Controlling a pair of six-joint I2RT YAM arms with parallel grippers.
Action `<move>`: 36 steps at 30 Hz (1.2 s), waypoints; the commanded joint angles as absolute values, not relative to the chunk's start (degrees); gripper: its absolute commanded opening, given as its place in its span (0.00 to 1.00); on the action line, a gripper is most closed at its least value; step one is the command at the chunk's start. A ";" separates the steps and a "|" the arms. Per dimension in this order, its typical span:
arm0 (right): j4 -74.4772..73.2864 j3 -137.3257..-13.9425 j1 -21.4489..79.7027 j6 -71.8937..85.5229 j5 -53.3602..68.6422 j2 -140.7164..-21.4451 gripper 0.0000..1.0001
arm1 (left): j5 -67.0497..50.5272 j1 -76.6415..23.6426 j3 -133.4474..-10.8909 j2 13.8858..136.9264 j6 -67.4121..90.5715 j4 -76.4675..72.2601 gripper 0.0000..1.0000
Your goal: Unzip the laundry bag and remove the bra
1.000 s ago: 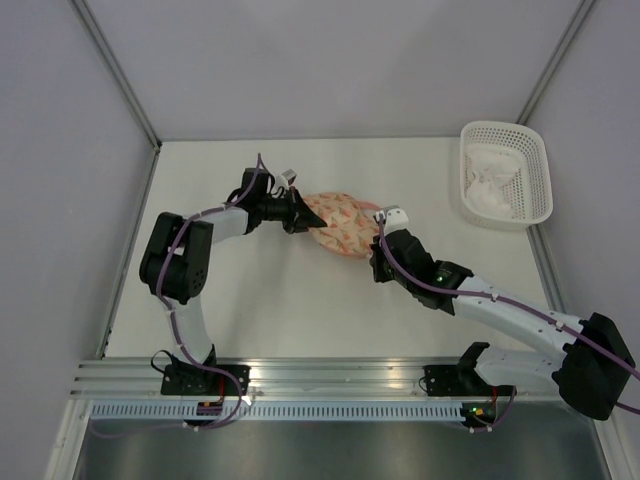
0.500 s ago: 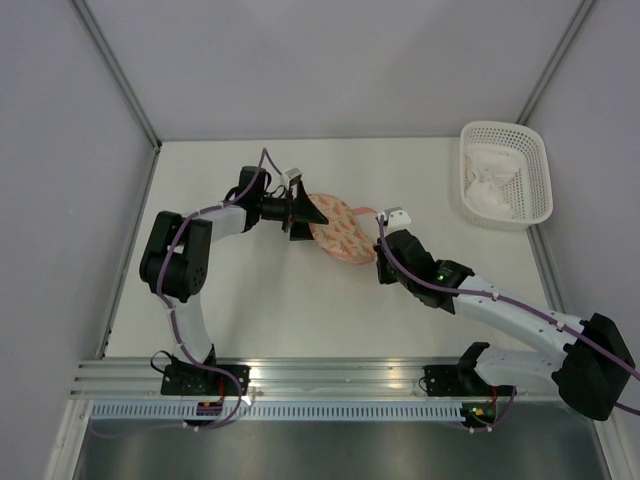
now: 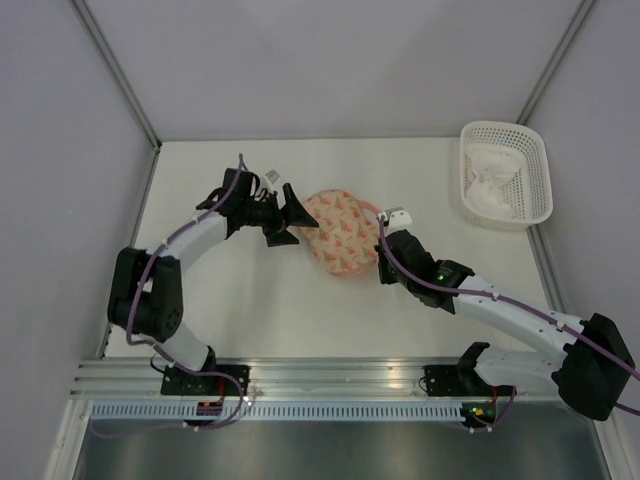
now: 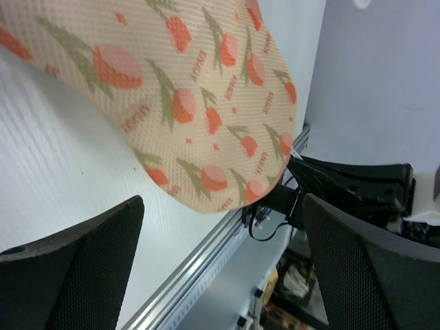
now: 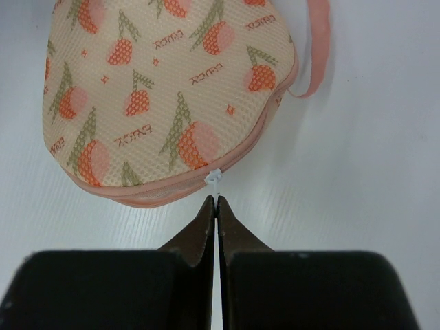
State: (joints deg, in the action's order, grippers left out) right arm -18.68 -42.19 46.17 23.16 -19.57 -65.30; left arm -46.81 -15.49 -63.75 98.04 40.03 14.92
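Note:
The laundry bag (image 3: 340, 232) lies mid-table, cream mesh with orange prints and pink trim; it fills the top of the left wrist view (image 4: 185, 89) and of the right wrist view (image 5: 158, 89). Its zipper looks closed. My left gripper (image 3: 296, 221) stands open just left of the bag, and nothing lies between its wide-apart fingers (image 4: 75, 268). At the bag's right edge, my right gripper (image 3: 379, 252) is shut on the white zipper pull (image 5: 215, 177), pinched at the fingertips (image 5: 218, 201). The pink loop strap (image 5: 318, 48) trails off the far side. The bra is hidden.
A white lattice basket (image 3: 535, 165) holding white cloth (image 3: 490, 190) stands at the back right corner. The metal rail (image 3: 330, 372) runs along the table's near edge. Grey walls close in the left, the back and the right.
My left gripper opened, let go of the bag's left end and drew back leftward. The bag dropped flatter onto the table. The right gripper kept its hold on the zipper pull.

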 commanded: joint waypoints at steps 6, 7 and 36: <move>-16.53 -45.00 46.14 23.73 -15.41 -67.06 0.00 | -28.05 -18.62 -41.86 61.66 52.27 21.71 1.00; -15.83 -44.83 46.14 23.82 -13.29 -67.32 0.00 | -27.43 -20.98 -37.75 59.87 56.04 21.36 1.00; 3.08 -50.26 52.03 22.07 17.58 -80.76 0.01 | -10.72 -37.00 -38.76 58.80 85.52 20.74 1.00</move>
State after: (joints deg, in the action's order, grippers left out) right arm -0.36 -46.46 51.81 24.56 19.03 -79.26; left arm -9.37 -36.25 -35.83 59.33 82.52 20.05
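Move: The shut right gripper already holds the zipper pull. From it, the laundry bag's middle lies about 6 cm ahead and 8 cm to the left, some 2 cm lower, and the pink strap about 11 cm straight ahead. From the open left gripper, the bag's middle is about 8 cm to the right, level fore and aft and some 4 cm below; the zipper pull is roughly 16 cm right and 7 cm back, slightly lower. Keep the right gripper shut on the zipper pull and draw it about 15 cm to the left and 7 cm back, turning counter-clockwise as it goes. Meanwhile swing the wide-open left gripper back some 17 cm, rising first and then sinking, ease it forward about 4 cm while turning it roughly 30 degrees counter-clockwise, and stop with its jaws close to the bag's end beside the pull. ##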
